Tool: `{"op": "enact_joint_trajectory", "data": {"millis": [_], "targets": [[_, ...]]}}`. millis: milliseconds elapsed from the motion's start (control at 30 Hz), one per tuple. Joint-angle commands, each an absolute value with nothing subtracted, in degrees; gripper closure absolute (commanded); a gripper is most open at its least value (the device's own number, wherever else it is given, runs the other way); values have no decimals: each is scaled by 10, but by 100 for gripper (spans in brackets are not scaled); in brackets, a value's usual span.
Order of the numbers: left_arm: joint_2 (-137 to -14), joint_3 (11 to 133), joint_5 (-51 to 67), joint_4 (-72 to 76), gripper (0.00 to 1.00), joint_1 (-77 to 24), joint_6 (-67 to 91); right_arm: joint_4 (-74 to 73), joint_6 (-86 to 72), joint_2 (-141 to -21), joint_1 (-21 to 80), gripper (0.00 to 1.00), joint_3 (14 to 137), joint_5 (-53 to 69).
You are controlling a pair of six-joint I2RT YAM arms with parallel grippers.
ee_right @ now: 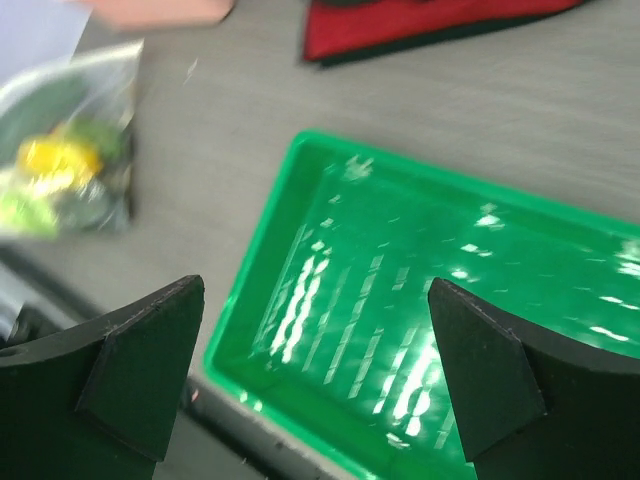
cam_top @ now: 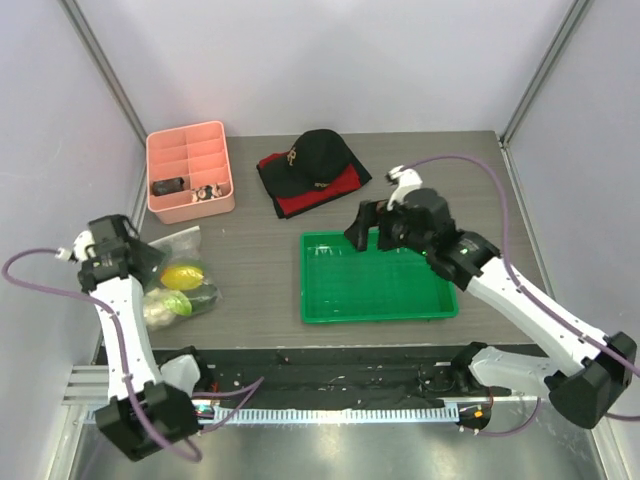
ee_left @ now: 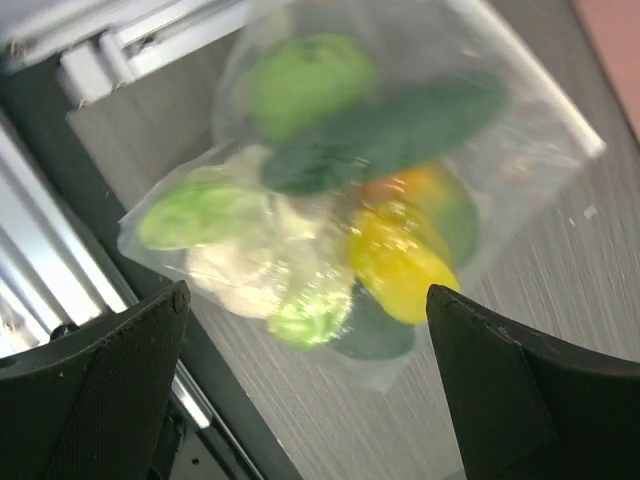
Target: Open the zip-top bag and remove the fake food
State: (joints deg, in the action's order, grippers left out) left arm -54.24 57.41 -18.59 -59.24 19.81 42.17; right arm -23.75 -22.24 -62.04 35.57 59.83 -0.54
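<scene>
The zip-top bag (cam_top: 180, 282) lies flat and closed on the left side of the table, near the front edge. Through its clear plastic I see the fake food (ee_left: 400, 262): a yellow piece, a dark green cucumber (ee_left: 390, 130), light green rounds and a whitish piece. My left gripper (cam_top: 152, 267) hovers high above the bag's left side, open, with nothing between its fingers (ee_left: 120, 370). In the left wrist view the gripper (ee_left: 308, 292) frames the bag's near corner. My right gripper (cam_top: 372, 235) hangs open over the back left of the green tray (cam_top: 306, 285), holding nothing.
A pink divided box (cam_top: 190, 170) stands at the back left. A black cap (cam_top: 318, 155) rests on a red and black cloth (cam_top: 310, 195) at the back centre. The right wrist view shows the tray's near corner (ee_right: 225, 360) and the bag (ee_right: 70, 170) far left.
</scene>
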Motion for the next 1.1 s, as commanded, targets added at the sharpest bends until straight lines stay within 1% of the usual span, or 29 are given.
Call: {"op": "enact_joint_trajectory", "data": {"millis": [0, 33, 67, 233, 267, 333, 400, 533, 633, 700, 733, 800, 833, 933, 967, 1033, 1067], "targets": [[-560, 579, -100, -592, 0, 336, 417, -165, -236, -635, 430, 0, 585, 28], [-562, 577, -135, -596, 0, 341, 426, -160, -237, -637, 439, 0, 581, 32], [-564, 570, -135, -594, 0, 363, 452, -146, -240, -641, 453, 0, 577, 34], [-560, 490, -108, -513, 0, 395, 508, -110, -243, -660, 471, 0, 554, 59], [-561, 463, -83, -454, 0, 395, 507, -108, -243, -664, 473, 0, 554, 63], [-573, 458, -69, -422, 0, 395, 496, -103, -236, -668, 478, 0, 550, 62], [-591, 464, -95, -404, 1, 395, 490, -97, -233, -671, 481, 0, 545, 61], [-582, 484, -113, -373, 9, 395, 466, -87, -226, -677, 481, 0, 539, 58], [-557, 505, -99, -387, 13, 395, 459, -85, -225, -681, 480, 0, 534, 55], [-541, 498, -103, -358, 20, 395, 460, -85, -226, -684, 481, 0, 531, 55], [-527, 490, -110, -335, 26, 395, 464, -86, -225, -685, 481, 1, 530, 56], [-533, 468, -127, -289, 35, 395, 473, -87, -227, -684, 481, 0, 527, 62], [-553, 461, -118, -269, 49, 395, 473, -87, -227, -681, 481, 0, 526, 68], [-601, 441, -73, -200, 64, 395, 484, -84, -232, -665, 481, 0, 513, 71], [-640, 437, -66, -180, 67, 395, 487, -83, -231, -656, 481, 0, 505, 70], [-681, 438, -58, -153, 70, 391, 490, -83, -231, -646, 481, 0, 498, 65], [-721, 446, -55, -150, 71, 387, 486, -81, -231, -643, 482, 0, 492, 62]]}}
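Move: The zip-top bag lies flat below the left hand, its middle some 6 cm ahead, 1 cm to the left and 15 cm down. The left end of its zip edge is about 13 cm ahead and 12 cm left, the yellow food 7 cm ahead and 2 cm right. The pink box is roughly 31 cm ahead and 4 cm right. From the right hand, the bag's middle is about 46 cm left and 1 cm ahead, some 23 cm lower. Leftward over the bag swings the left hand, about 10 cm in all: first drawing back and sinking, then rising and reaching forward while its fingertips tip up some 20 degrees towards the left end of the zip edge, with a small dip at the end. Its wide-open fingers close to about a third. The right hand, still open, travels left, down and back over the green tray towards the bag. ##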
